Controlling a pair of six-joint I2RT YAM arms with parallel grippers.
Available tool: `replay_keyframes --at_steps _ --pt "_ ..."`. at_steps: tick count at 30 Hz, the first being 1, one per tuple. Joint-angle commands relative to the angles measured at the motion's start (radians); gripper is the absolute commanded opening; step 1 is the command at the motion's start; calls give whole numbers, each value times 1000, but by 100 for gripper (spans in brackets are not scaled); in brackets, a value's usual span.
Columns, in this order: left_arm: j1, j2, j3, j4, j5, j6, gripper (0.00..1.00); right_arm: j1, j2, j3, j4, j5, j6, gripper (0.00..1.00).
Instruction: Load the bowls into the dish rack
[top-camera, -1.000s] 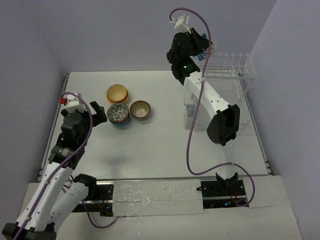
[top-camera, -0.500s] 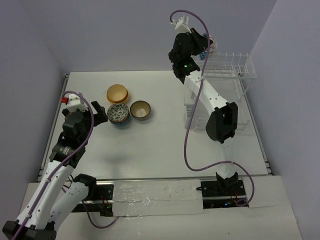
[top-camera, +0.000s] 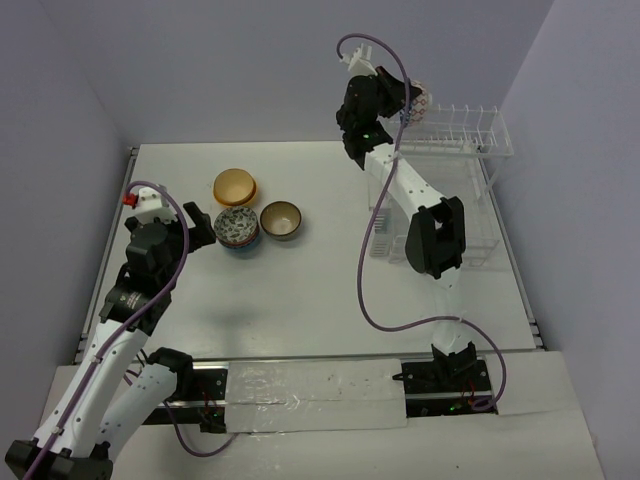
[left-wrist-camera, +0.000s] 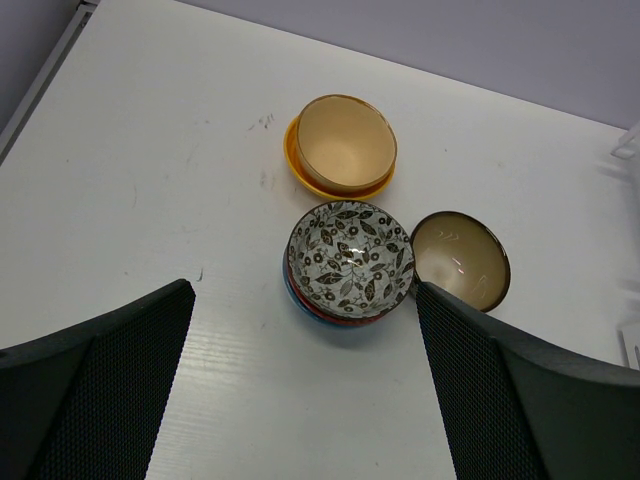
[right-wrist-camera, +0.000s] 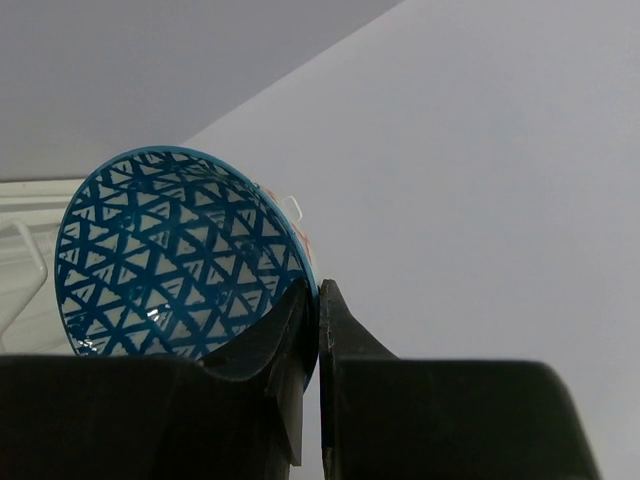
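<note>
My right gripper (top-camera: 407, 101) is high at the back, shut on the rim of a blue-and-white triangle-patterned bowl (right-wrist-camera: 170, 260). That bowl (top-camera: 420, 99) hangs at the left end of the dish rack's (top-camera: 462, 148) raised prong row. In the right wrist view the gripper (right-wrist-camera: 318, 292) pinches the rim, one finger inside and one outside. On the table stand an orange-yellow bowl (top-camera: 235, 186), a stack topped by a leaf-patterned bowl (left-wrist-camera: 350, 260) and a brown bowl (left-wrist-camera: 461, 258). My left gripper (left-wrist-camera: 305, 292) hovers open just short of that stack (top-camera: 238, 227).
The rack's lower tray (top-camera: 478, 243) sits at the right of the table, partly behind my right arm. A bit of white rack wire (right-wrist-camera: 22, 240) shows at the left of the right wrist view. The back wall is close behind the rack.
My right gripper has carried the blue-and-white bowl slightly down, toward the rack's prongs. The left arm has shifted only a little.
</note>
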Motion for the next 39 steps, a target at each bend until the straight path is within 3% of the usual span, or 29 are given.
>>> replay_keyframes --at_steps 1,7,12,19,27,34,39 --pt "-4 7 -5 34 12 13 99 -22 -24 15 85 -7 -11 0" --pt "-4 10 -5 36 13 13 99 -17 -39 -48 103 2 -24 0" --pt "-4 5 -5 36 14 13 99 -3 -54 -129 238 -1 -134 0" --pt "-4 -9 -7 36 12 15 99 12 -73 -140 155 5 -68 0" --pt "-4 -15 -7 39 17 13 99 18 -73 -148 131 8 -56 25" --pt "-4 -15 -9 39 17 13 99 23 -76 -146 121 6 -50 38" --pt "-4 -16 -7 40 19 13 99 32 -93 -146 126 8 -53 58"
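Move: The right hand still grips the rim of the blue-patterned bowl, high over the left end of the dish rack. The slot it goes to lies roughly 7 cm below this hand, 3 cm ahead and 2 cm to its left; the upper tier's middle is about 8 cm right, 1 cm ahead and 9 cm below, the cutlery holder some 13 cm back, 8 cm left and 33 cm below. From the left hand the slot is about 29 cm ahead, 54 cm right and 6 cm higher. The right hand, after hovering briefly, lowers the held blue-patterned bowl about 3 cm almost straight down, with a wrist tilt of some 5 degrees, to set it among the wires at the left end of the rack's upper tier. Once nearly down it all but stops, and its fingers part from almost shut to about half open, ending the pinch on the rim while staying around it. ##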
